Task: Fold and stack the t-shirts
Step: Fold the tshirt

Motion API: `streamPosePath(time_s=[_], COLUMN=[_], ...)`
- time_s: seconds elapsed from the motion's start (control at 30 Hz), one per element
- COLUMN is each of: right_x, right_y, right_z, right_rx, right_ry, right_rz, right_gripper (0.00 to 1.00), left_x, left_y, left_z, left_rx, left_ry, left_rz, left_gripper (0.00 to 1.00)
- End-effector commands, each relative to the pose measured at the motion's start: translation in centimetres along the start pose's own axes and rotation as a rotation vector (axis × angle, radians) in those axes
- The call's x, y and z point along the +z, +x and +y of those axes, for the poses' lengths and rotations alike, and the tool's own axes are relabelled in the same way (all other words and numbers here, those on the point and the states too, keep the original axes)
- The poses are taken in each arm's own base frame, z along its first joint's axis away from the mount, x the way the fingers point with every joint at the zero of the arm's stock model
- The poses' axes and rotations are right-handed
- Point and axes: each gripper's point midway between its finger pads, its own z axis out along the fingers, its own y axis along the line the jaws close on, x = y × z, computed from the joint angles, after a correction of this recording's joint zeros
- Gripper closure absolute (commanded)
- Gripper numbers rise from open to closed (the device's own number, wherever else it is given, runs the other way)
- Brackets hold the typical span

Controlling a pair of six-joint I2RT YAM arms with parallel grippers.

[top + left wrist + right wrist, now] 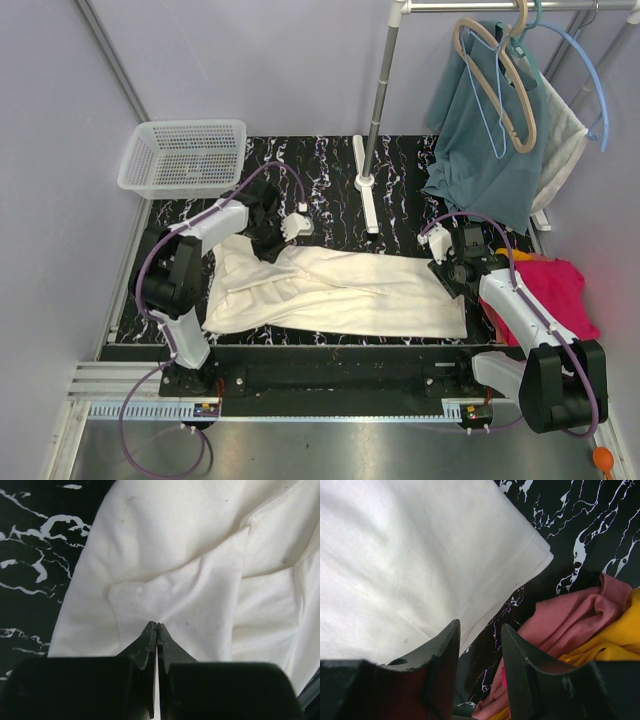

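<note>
The cream t-shirt (340,290) lies spread lengthwise across the black marbled table (330,160). My left gripper (272,238) is at its far left end. In the left wrist view the gripper (157,625) is shut, with its tips over the cream cloth (200,545). My right gripper (447,265) hangs open at the shirt's right end. In the right wrist view it (480,630) sits over bare table between the cream hem (410,545) and the folded pink t-shirt (560,625). The orange t-shirt (615,640) lies partly under the pink one (555,290).
A white mesh basket (185,155) stands at the back left. A clothes rail pole (378,100) rises from its white foot (367,190) at the back middle. A teal garment (490,140) on hangers droops over the back right corner.
</note>
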Motion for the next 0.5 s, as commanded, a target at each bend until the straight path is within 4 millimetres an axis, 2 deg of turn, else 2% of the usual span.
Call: streamPosePath(time_s=[0.0, 0.13, 0.2, 0.3, 0.37, 0.4, 0.47], right_x=[-0.1, -0.1, -0.1, -0.1, -0.1, -0.2, -0.3], right_y=[-1.0, -0.9, -0.9, -1.0, -1.1, -1.1, -1.0], right_z=[-0.4, -0.4, -0.4, -0.3, -0.4, -0.4, -0.4], right_rx=[0.016, 0.015, 0.015, 0.016, 0.017, 0.017, 0.017], right_ry=[0.019, 0.02, 0.02, 0.017, 0.018, 0.023, 0.026], right_rz=[-0.03, -0.033, -0.035, -0.036, -0.041, -0.04, -0.043], right_gripper=[0.55, 0.55, 0.54, 0.54, 0.54, 0.54, 0.54], left_x=[-3.9, -5.9, -6.5, -6.3, -5.9, -5.4, -4.8], left_y=[-1.9, -2.4, -2.5, -2.6, -2.9, -3.0, -3.3], left_z=[-0.6, -2.3, -3.1, -3.0, -2.9, -2.8, -2.6], left_rx=[0.014, 0.045, 0.064, 0.084, 0.108, 0.109, 0.133], left_ry=[-0.089, -0.132, -0.146, -0.148, -0.13, -0.111, -0.093], left_rz=[-0.057, -0.081, -0.09, -0.097, -0.102, -0.106, -0.111], left_gripper=[1.0, 1.0, 1.0, 1.0, 0.81, 0.66, 0.59])
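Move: The left gripper is shut, its tips just above the folded flap near the t-shirt's far-left corner; the t-shirt's middle lies about 6 cm back and 13 cm to its right, roughly 1 cm lower. The basket stands some 21 cm ahead and 17 cm left, the rack foot about 16 cm ahead and 20 cm right. From the idle right gripper, the t-shirt's middle is about 24 cm left, 1 cm ahead and 4 cm below. Lift the left gripper, still shut, quickly off the t-shirt's flap by about 7 cm, easing back some 2 cm as it climbs and tilting the fingertips roughly 10 degrees forward. Near the top, part the fingers to about a third open, still pointing down over the cloth. ##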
